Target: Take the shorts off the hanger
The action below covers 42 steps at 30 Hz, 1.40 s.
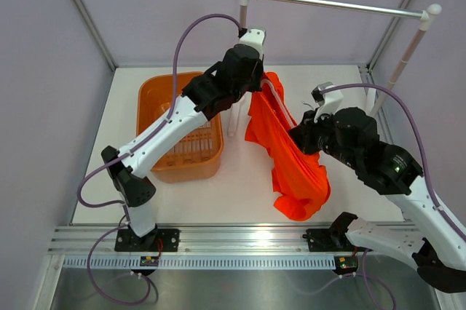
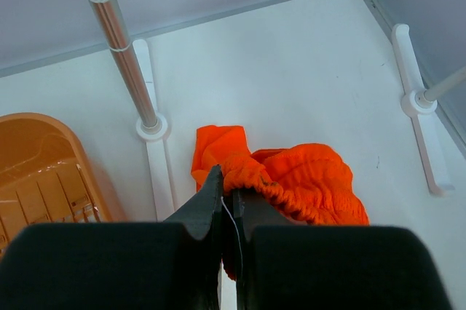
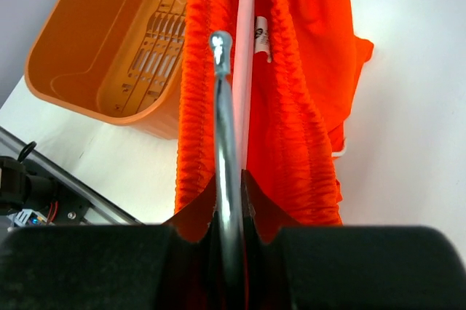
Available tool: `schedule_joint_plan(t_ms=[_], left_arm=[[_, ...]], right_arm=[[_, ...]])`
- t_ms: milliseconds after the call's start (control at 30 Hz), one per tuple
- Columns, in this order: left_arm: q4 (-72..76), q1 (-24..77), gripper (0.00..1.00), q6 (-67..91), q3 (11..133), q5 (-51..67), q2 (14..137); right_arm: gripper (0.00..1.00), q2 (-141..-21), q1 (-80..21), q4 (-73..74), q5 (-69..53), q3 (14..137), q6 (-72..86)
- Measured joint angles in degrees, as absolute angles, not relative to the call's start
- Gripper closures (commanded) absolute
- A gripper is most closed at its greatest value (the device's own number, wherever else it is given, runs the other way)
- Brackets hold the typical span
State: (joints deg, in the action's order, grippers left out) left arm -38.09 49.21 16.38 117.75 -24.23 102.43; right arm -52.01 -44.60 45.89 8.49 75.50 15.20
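Note:
The bright red-orange shorts (image 1: 287, 150) hang stretched between my two grippers above the table. My left gripper (image 1: 256, 84) is shut on the elastic waistband (image 2: 251, 177) at the upper end. My right gripper (image 1: 300, 135) is shut on the metal hook (image 3: 222, 106) of the pale-pink hanger (image 3: 246, 48), whose bar runs inside the waistband of the shorts (image 3: 298, 92). A thin pale arm of the hanger (image 1: 280, 102) shows along the cloth in the top view. The lower end of the shorts droops near the table's front.
A duller orange plastic basket (image 1: 156, 99) stands on the table at the left, also in the right wrist view (image 3: 65, 41). The silver rail (image 1: 335, 4) on shiny metal posts (image 1: 240, 26) spans the back. A post and its foot (image 2: 151, 129) stand close to the left gripper.

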Motion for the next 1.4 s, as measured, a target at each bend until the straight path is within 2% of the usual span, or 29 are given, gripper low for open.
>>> schedule_joint_plan(t_ms=[333, 600, 900, 1133, 1400], left_arm=[[-38.3, 47.3, 1.0, 15.3, 118.4, -20.7, 105.4], [-32.2, 47.4, 1.0, 16.3, 100.4, -17.1, 97.7], [-23.8, 62.4, 1.0, 11.2, 86.9, -17.4, 85.8], [-21.8, 74.0, 1.0, 4.6, 86.9, -16.4, 81.1], [-25.4, 80.2, 1.0, -0.1, 90.0, -13.9, 80.4]], right_arm=[[1.0, -51.1, -44.6, 46.0, 8.1, 75.3, 14.0], [1.0, -49.8, -45.2, 43.0, 15.2, 75.6, 14.9], [1.0, -58.1, -45.4, 39.6, 28.1, 81.7, 15.9], [1.0, -66.0, -45.5, 37.7, 35.7, 88.4, 15.0], [1.0, -71.0, -42.2, 38.2, 40.2, 98.3, 13.2]])
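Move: My left hand holds the gathered waistband at the hanger's far end, which lies right at my fingertips. The middle of the shorts is some 15 cm back, 5 cm right and 14 cm below that hand, the basket about 23 cm left, 2 cm ahead and 28 cm down. My right hand grips the hanger by its hook; the hanger's far end is about 16 cm ahead and 7 cm left, the shorts' middle some 12 cm below, 2 cm ahead and 3 cm left. My left hand keeps its pinch on the waistband, dips about 8 cm by the hanger's end, then sweeps back some 27 cm and a little right, climbing again and turning clockwise about 45 degrees. My right hand keeps hold of the hanger and, after a short hold, carries it forward and up, roughly 11 cm each, swinging clockwise with its fingers tipping upward, to draw the hanger out of the shorts. ##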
